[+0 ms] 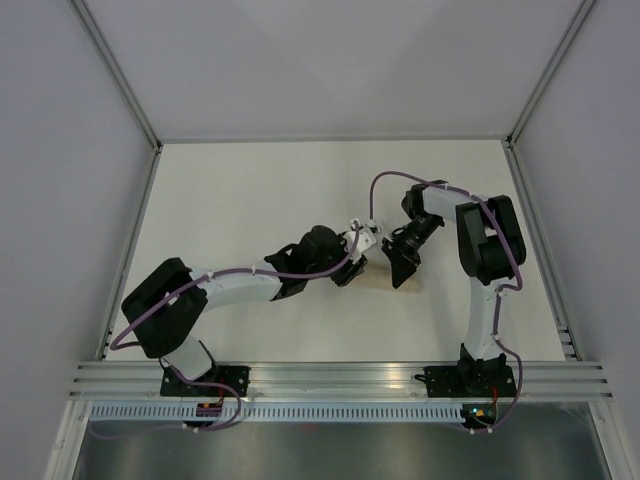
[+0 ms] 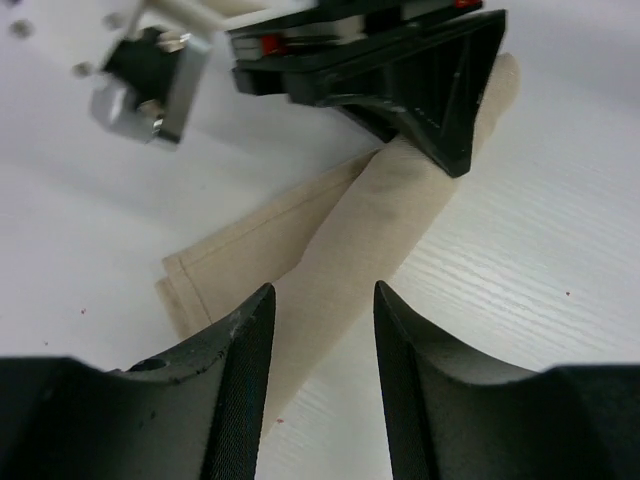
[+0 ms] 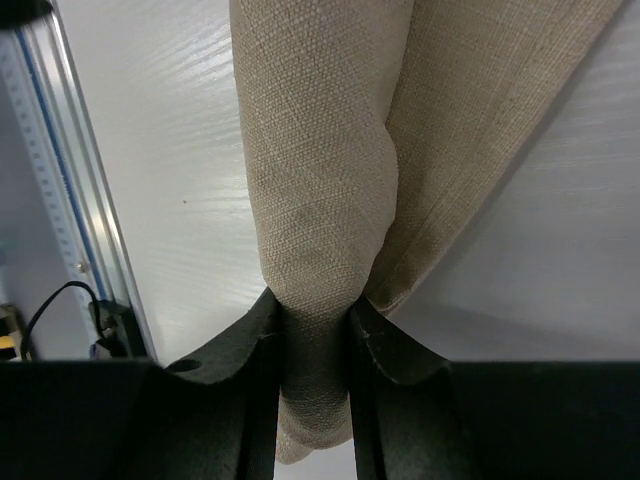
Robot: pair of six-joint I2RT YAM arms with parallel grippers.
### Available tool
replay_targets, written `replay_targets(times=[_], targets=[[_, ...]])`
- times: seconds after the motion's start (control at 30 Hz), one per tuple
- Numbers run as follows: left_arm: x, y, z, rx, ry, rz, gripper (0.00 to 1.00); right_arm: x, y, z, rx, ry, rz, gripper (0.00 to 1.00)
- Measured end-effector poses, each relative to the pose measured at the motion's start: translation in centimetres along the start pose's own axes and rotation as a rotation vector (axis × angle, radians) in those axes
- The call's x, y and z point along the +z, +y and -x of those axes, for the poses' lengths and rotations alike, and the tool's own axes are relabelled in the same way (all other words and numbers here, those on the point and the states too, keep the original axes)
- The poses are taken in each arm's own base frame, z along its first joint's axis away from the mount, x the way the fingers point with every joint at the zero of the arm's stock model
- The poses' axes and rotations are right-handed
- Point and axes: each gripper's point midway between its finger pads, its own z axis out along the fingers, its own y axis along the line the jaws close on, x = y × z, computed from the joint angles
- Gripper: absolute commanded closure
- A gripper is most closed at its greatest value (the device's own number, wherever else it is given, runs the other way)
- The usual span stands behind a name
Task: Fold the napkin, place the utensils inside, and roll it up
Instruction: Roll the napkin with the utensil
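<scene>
The beige napkin (image 2: 370, 230) lies rolled into a narrow tube on the white table, with a flat hemmed tail (image 2: 240, 255) sticking out beside it. It shows as a small tan patch between the two grippers in the top view (image 1: 378, 264). My right gripper (image 3: 312, 312) is shut on one end of the roll (image 3: 320, 150); it also shows in the left wrist view (image 2: 430, 90). My left gripper (image 2: 320, 292) is open over the other end of the roll, one finger (image 2: 240, 360) above the cloth. The fork is hidden.
Both arms meet at the table's middle right (image 1: 380, 255). An aluminium rail (image 1: 330, 378) runs along the near edge and shows in the right wrist view (image 3: 70, 200). Frame posts and grey walls close in the left, right and far sides.
</scene>
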Motion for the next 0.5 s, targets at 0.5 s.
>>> replay_targets(times=[0.5], targets=[[4.9, -6.1, -3.4, 0.463, 0.143, 0.030, 0.46, 0.5, 1.4, -1.1, 0.123, 0.033, 0.141, 0.85]])
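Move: The left hand, open, goes for the rolled napkin's stretch just left of the right gripper, some 6 cm to its right, 3 cm back and 8 cm below. The right gripper stands about 13 cm to the left hand's right, 2 cm back and 8 cm lower, and the napkin flap about 3 cm ahead, 1 cm left and 9 cm below the left hand. From the right hand, which already pinches the roll, that stretch lies roughly 7 cm left and 1 cm back, level in height. The left hand comes down about 5 cm and as far to the right, also easing back some 4 cm, towards the roll beside the right gripper, rolling about 25 degrees clockwise as seen along its fingers, which stay half open and tip slightly steeper. Meanwhile the right hand keeps its pinch on the roll and draws it back some 2 cm at the same height, its fingertips swinging about 10 degrees towards the robot's base. ##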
